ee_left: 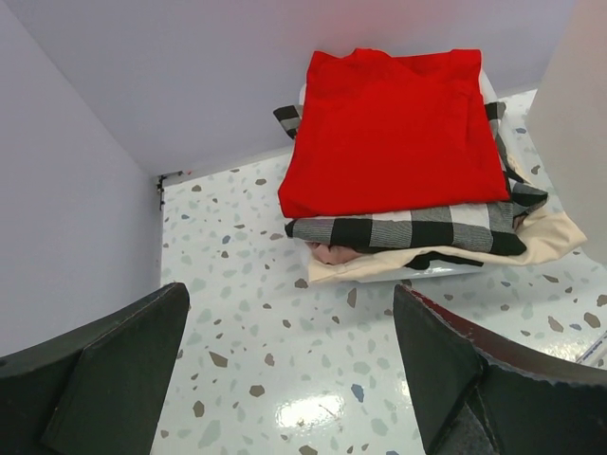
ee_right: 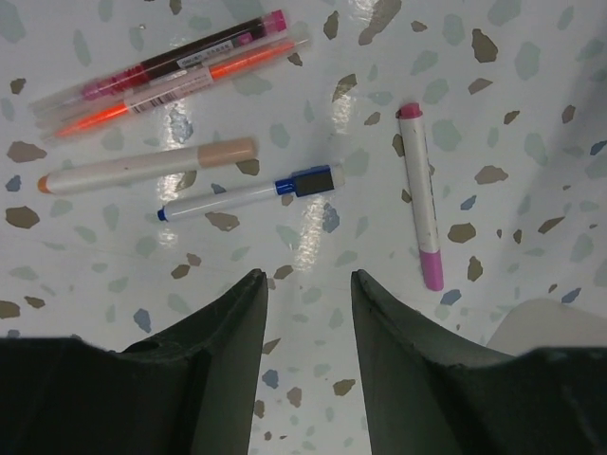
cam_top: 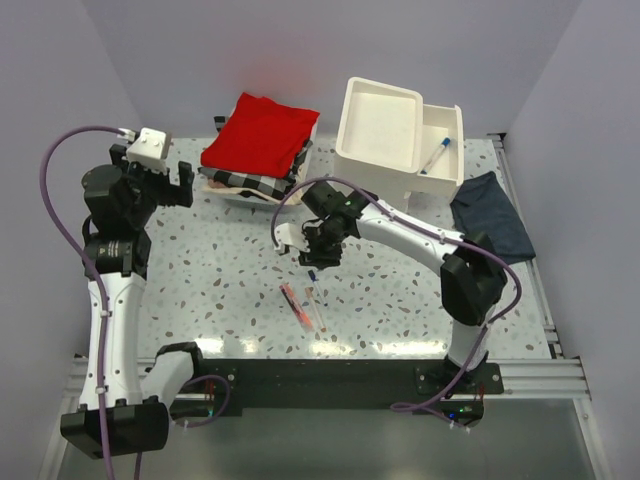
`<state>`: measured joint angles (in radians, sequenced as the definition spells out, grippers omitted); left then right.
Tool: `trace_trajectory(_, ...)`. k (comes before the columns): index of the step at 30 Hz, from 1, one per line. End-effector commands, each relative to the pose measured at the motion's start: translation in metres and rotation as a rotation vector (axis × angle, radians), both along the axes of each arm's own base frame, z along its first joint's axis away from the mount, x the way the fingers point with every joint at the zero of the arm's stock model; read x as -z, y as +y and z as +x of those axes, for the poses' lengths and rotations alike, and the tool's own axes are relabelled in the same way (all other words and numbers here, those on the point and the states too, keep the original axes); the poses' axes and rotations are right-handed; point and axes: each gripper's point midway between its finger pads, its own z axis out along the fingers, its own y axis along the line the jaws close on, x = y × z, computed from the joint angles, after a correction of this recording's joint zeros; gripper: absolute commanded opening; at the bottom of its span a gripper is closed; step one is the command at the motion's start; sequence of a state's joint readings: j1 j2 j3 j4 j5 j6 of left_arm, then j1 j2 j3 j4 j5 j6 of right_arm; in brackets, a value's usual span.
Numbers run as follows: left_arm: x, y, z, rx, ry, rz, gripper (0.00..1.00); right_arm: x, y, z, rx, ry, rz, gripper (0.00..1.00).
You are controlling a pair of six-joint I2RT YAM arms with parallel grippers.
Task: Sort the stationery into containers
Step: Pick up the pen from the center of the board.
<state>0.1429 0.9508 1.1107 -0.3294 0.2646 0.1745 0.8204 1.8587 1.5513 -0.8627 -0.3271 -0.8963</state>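
Several pens lie on the speckled table below my right gripper [ee_right: 308,277], which hangs open over bare table just short of them. Nearest are a white pen with a blue cap [ee_right: 248,194] and a white pen with pink ends [ee_right: 418,194]. Beyond lie a beige-capped pen [ee_right: 147,167] and an orange-red marker [ee_right: 180,81] beside a pink-ended one. From above, my right gripper [cam_top: 318,262] is mid-table, with four pens [cam_top: 300,305] nearer the front. The white drawer unit [cam_top: 380,120] stands at the back; its pulled-out drawer [cam_top: 455,115] holds a blue-capped pen [cam_top: 435,157]. My left gripper [ee_left: 289,294] is open and empty.
A stack of red and checked folded cloths [cam_top: 260,140] sits at the back left, right ahead of the left gripper [cam_top: 160,185]. A dark blue-grey cloth [cam_top: 492,215] lies at the right, beside the drawer unit. Lilac walls close in the left, back and right.
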Motion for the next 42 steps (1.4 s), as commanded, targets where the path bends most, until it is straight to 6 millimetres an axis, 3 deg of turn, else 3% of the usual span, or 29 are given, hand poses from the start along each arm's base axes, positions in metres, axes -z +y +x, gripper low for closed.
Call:
trace_trajectory(1,0.002,0.003,-0.001,-0.014,-0.001,-0.014,0.94,0.000,0.009,0.017,-0.125,-0.101,-0.020,0.45)
trace_trajectory(9,0.014,0.009,0.000,-0.031,0.030,-0.023,0.94,0.037,0.014,0.031,-0.180,-0.090,-0.074,0.43)
trace_trajectory(16,0.022,0.014,-0.002,-0.045,0.052,-0.027,0.94,0.042,0.026,0.059,-0.172,-0.106,-0.058,0.43)
trace_trajectory(21,0.026,0.017,0.002,-0.051,0.061,-0.033,0.94,0.054,0.024,0.077,-0.170,-0.108,-0.088,0.43)
trace_trajectory(31,0.026,0.019,0.014,-0.049,0.067,-0.031,0.94,0.094,0.005,0.069,-0.201,-0.047,-0.195,0.39)
trace_trajectory(35,0.025,0.020,0.018,-0.047,0.067,-0.037,0.94,0.110,-0.006,0.062,-0.202,0.015,-0.252,0.28)
trace_trajectory(36,0.025,0.020,0.019,-0.045,0.069,-0.037,0.94,0.113,-0.009,0.060,-0.202,0.019,-0.259,0.16)
trace_trajectory(38,0.023,0.019,0.021,-0.041,0.067,-0.038,0.94,0.113,-0.009,0.059,-0.180,0.013,-0.256,0.06)
trace_trajectory(39,0.023,0.019,0.022,-0.039,0.069,-0.037,0.94,0.108,-0.009,0.059,-0.168,0.012,-0.249,0.00)
trace_trajectory(42,0.021,0.020,0.026,-0.038,0.067,-0.032,0.94,0.084,-0.004,0.057,-0.103,0.018,-0.204,0.00)
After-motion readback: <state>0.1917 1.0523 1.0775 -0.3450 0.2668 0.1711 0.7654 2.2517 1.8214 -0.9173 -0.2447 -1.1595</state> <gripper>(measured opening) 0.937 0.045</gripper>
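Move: The pen with pink ends lies about 6 cm ahead of the right hand, some 3 cm to its left and 9 cm below. The blue-capped marker lies about 3 cm back and 2 cm left of that hand. The peach marker is about 8 cm back and 3 cm left, and the pink-orange pens 8 cm back and 7 cm left, all at table height. From the left hand, the pen is roughly 31 cm to the right, level fore and aft, and some 32 cm below. Bring the half-open right gripper down about 9 cm and forward some 7 cm, past the blue-capped marker onto the pen, turning about 10 degrees counter-clockwise and steepening the fingers. Once down, shut them to pinch the barrel a little right of its middle. Meanwhile sink the empty, open left hand about 5 cm, easing it slightly forward and left and tipping it down. ##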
